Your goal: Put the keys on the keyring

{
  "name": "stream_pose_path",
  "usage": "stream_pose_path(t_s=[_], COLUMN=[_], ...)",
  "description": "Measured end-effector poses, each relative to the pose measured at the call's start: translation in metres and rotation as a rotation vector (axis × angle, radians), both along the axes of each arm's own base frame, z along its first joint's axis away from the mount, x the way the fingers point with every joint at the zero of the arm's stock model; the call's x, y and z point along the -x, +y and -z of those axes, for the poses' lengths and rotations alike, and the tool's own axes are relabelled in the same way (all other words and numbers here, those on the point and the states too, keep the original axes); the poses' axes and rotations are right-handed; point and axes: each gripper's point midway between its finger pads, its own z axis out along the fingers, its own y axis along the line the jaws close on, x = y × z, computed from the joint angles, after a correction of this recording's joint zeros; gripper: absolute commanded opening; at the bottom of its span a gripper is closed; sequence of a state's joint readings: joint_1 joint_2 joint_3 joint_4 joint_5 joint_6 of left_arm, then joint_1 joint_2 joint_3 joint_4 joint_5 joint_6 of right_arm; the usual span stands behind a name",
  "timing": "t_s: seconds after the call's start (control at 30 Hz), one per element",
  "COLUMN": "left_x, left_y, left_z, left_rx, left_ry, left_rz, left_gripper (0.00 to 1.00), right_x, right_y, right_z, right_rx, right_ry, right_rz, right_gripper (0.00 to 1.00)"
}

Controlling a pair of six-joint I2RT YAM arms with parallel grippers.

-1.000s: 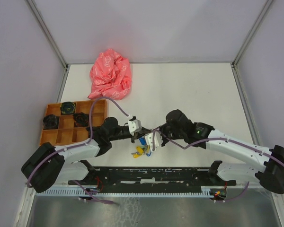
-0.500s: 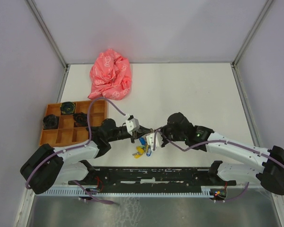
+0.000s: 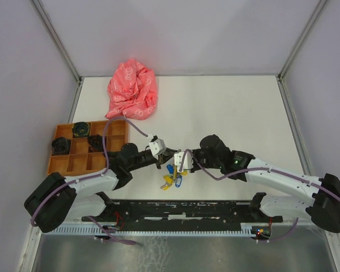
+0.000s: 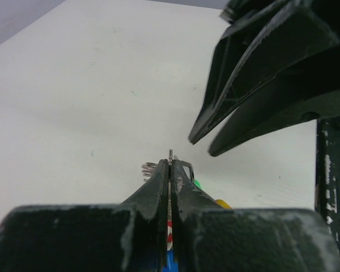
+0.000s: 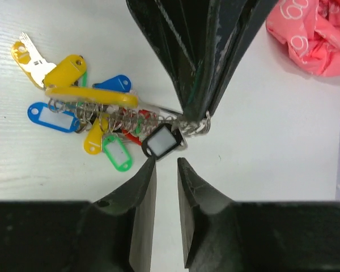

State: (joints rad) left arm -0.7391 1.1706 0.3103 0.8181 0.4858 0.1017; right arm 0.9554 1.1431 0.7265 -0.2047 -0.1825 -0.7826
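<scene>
My left gripper [image 3: 165, 161] is shut on the thin metal keyring [image 5: 196, 123]; in the left wrist view the ring's edge [image 4: 170, 153] pokes out between the pressed-together fingertips. A bunch of coloured tags [image 5: 85, 113] and coiled rings hangs from it above the table. A black-framed tag [image 5: 161, 141] hangs just under the ring. A red piece [image 5: 137, 133] is mostly hidden under the coils. A silver key with a yellow head [image 5: 29, 56] hangs at the far left. My right gripper [image 5: 167, 162] is open just below the black tag, holding nothing.
A crumpled pink bag [image 3: 132, 89] lies at the back left. An orange divided tray [image 3: 62, 167] with black parts stands at the left edge. A black rail [image 3: 175, 211] runs along the near edge between the arm bases.
The right gripper's jaws have parted and let go beside the ring. The left gripper has stayed shut on the ring, shifting slightly.
</scene>
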Motion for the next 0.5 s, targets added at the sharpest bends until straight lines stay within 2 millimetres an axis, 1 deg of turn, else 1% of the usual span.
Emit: stream_pose_path(t_s=[0.03, 0.1, 0.13, 0.23, 0.27, 0.33, 0.4, 0.5], left_x=[-0.004, -0.012, -0.016, -0.031, -0.035, -0.046, -0.060, -0.084], left_y=[0.002, 0.005, 0.007, 0.012, 0.013, 0.013, 0.013, 0.010], left_z=[0.000, 0.001, 0.001, 0.007, 0.010, 0.013, 0.016, 0.018], left_rx=[-0.001, -0.004, -0.006, -0.025, -0.034, -0.049, -0.065, -0.075], left_ry=[0.000, -0.001, 0.000, 0.013, 0.019, 0.030, 0.042, 0.068], left_rz=[-0.025, -0.077, -0.100, -0.179, -0.200, -0.240, -0.289, -0.359], left_gripper=[0.03, 0.03, 0.03, 0.03, 0.03, 0.03, 0.05, 0.09], right_x=[0.000, 0.001, 0.001, 0.001, 0.000, -0.003, -0.007, -0.016], right_y=[-0.002, -0.008, -0.011, -0.020, -0.023, -0.031, -0.039, -0.049], right_z=[0.000, -0.002, -0.003, -0.002, 0.000, 0.003, 0.005, 0.002], right_rx=[-0.008, -0.027, -0.039, -0.069, -0.075, -0.092, -0.114, -0.182], right_ry=[0.020, 0.063, 0.085, 0.163, 0.186, 0.231, 0.267, 0.300], right_rz=[0.029, 0.095, 0.135, 0.266, 0.309, 0.417, 0.534, 0.714], right_gripper=[0.37, 0.40, 0.44, 0.51, 0.56, 0.76, 0.89, 1.00])
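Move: The left hand already holds the top of the keyring; the bunch of keys trails from it, its middle about 7 cm back, 1 cm to the left and 5 cm below. Where it will be set down can't be judged. The pink bag lies some 33 cm ahead and 19 cm left, about 11 cm lower. From the nearly shut right hand, the bunch's middle is about 5 cm back, 4 cm left and 4 cm lower, the left fingertips 2 cm ahead, 3 cm left and 2 cm higher. Forward goes the left hand, by about 8 cm and gathering speed, sinking slightly and swinging counter-clockwise while its shut fingers keep the keyring. The right hand draws away from the left fingertips to its right, spreading its barely parted fingers nearly wide and turning clockwise some 40 degrees, with a little forward drift late on. ##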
